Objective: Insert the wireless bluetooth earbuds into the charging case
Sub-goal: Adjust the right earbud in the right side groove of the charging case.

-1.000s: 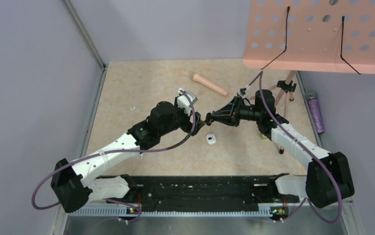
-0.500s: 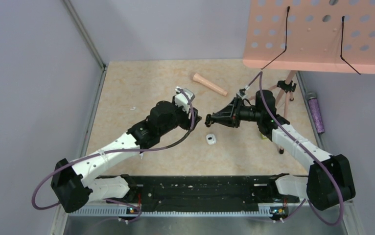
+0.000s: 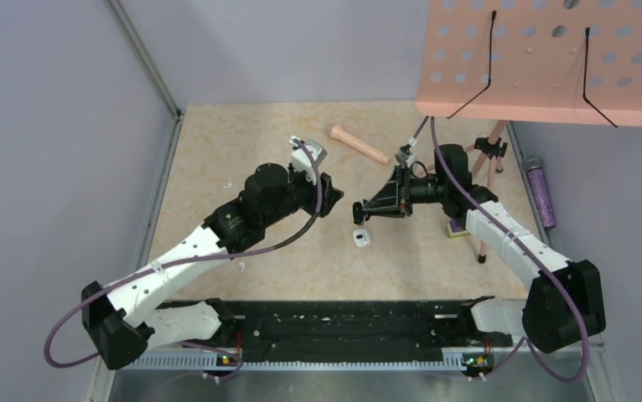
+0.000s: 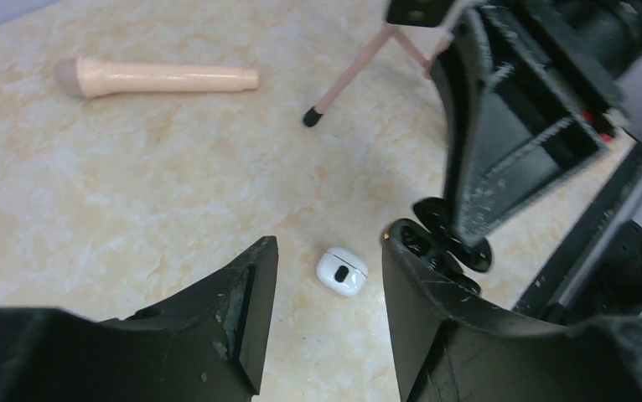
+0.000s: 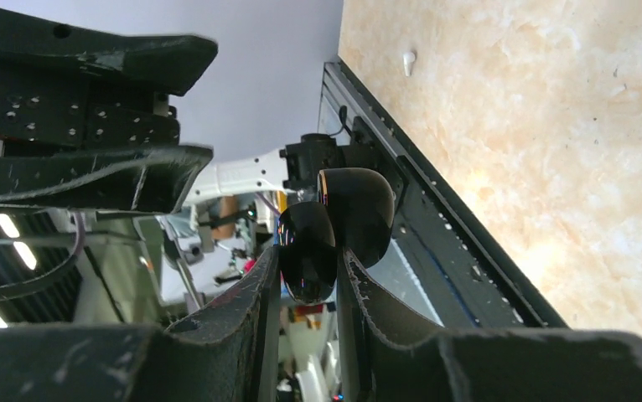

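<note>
My right gripper (image 3: 358, 211) (image 5: 309, 268) is shut on a glossy black charging case (image 5: 334, 218) (image 4: 452, 247), which it holds in the air with its two halves apart. My left gripper (image 3: 331, 201) (image 4: 328, 251) hovers just left of it, open, with nothing between its fingers. Below both, a small white rounded pod (image 3: 361, 238) (image 4: 342, 270) with a black oval mark lies on the table. Two tiny white earbuds lie far to the left: one earbud (image 3: 241, 266) (image 5: 408, 59) near the front rail, the other earbud (image 3: 228, 185) near the left wall.
A peach cylinder (image 3: 359, 144) (image 4: 158, 78) lies at the back. A pink perforated board (image 3: 544, 59) on tripod legs (image 3: 485, 167) (image 4: 351, 71) stands at the right. A purple tube (image 3: 541, 193) lies beyond the right edge. A black rail (image 3: 343, 322) runs along the front.
My left gripper has risen a little, and its jaws have narrowed. The right wrist has rolled slightly, still holding the black case.
</note>
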`<control>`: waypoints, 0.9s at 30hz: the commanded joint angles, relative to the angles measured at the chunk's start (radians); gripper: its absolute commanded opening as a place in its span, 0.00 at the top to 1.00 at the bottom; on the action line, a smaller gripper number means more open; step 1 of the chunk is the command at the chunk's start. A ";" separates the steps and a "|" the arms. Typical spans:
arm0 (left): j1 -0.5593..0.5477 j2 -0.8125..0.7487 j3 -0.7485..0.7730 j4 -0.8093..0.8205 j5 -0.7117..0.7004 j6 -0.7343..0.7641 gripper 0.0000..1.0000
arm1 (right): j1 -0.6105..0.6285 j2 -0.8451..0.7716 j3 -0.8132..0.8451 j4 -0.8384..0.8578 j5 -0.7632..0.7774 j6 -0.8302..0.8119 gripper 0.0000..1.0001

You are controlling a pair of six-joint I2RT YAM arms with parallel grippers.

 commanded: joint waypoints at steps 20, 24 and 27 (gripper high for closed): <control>0.075 -0.035 0.084 -0.138 0.271 -0.323 0.26 | 0.000 -0.001 -0.084 0.120 -0.108 -0.115 1.00; 0.057 -0.144 -0.007 -0.042 0.235 -0.137 0.26 | 0.001 -0.021 -0.153 0.256 -0.040 0.111 1.00; 0.039 -0.192 -0.044 0.011 0.303 0.074 0.26 | 0.000 -0.029 -0.170 0.269 -0.012 0.194 1.00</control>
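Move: The black charging case, lid open, is already pinched in the right fingertips, its middle about 2 cm left of the right hand point, level with it fore and aft and 1 cm below. From the empty left hand, that case lies some 6 cm to the right, 3 cm back and 5 cm lower. The small white case lies on the table about 2 cm ahead of the right hand, straight in line sideways and roughly 22 cm below. The right hand lowers the held charging case about 4 cm while the left draws back about 4 cm, opening. ##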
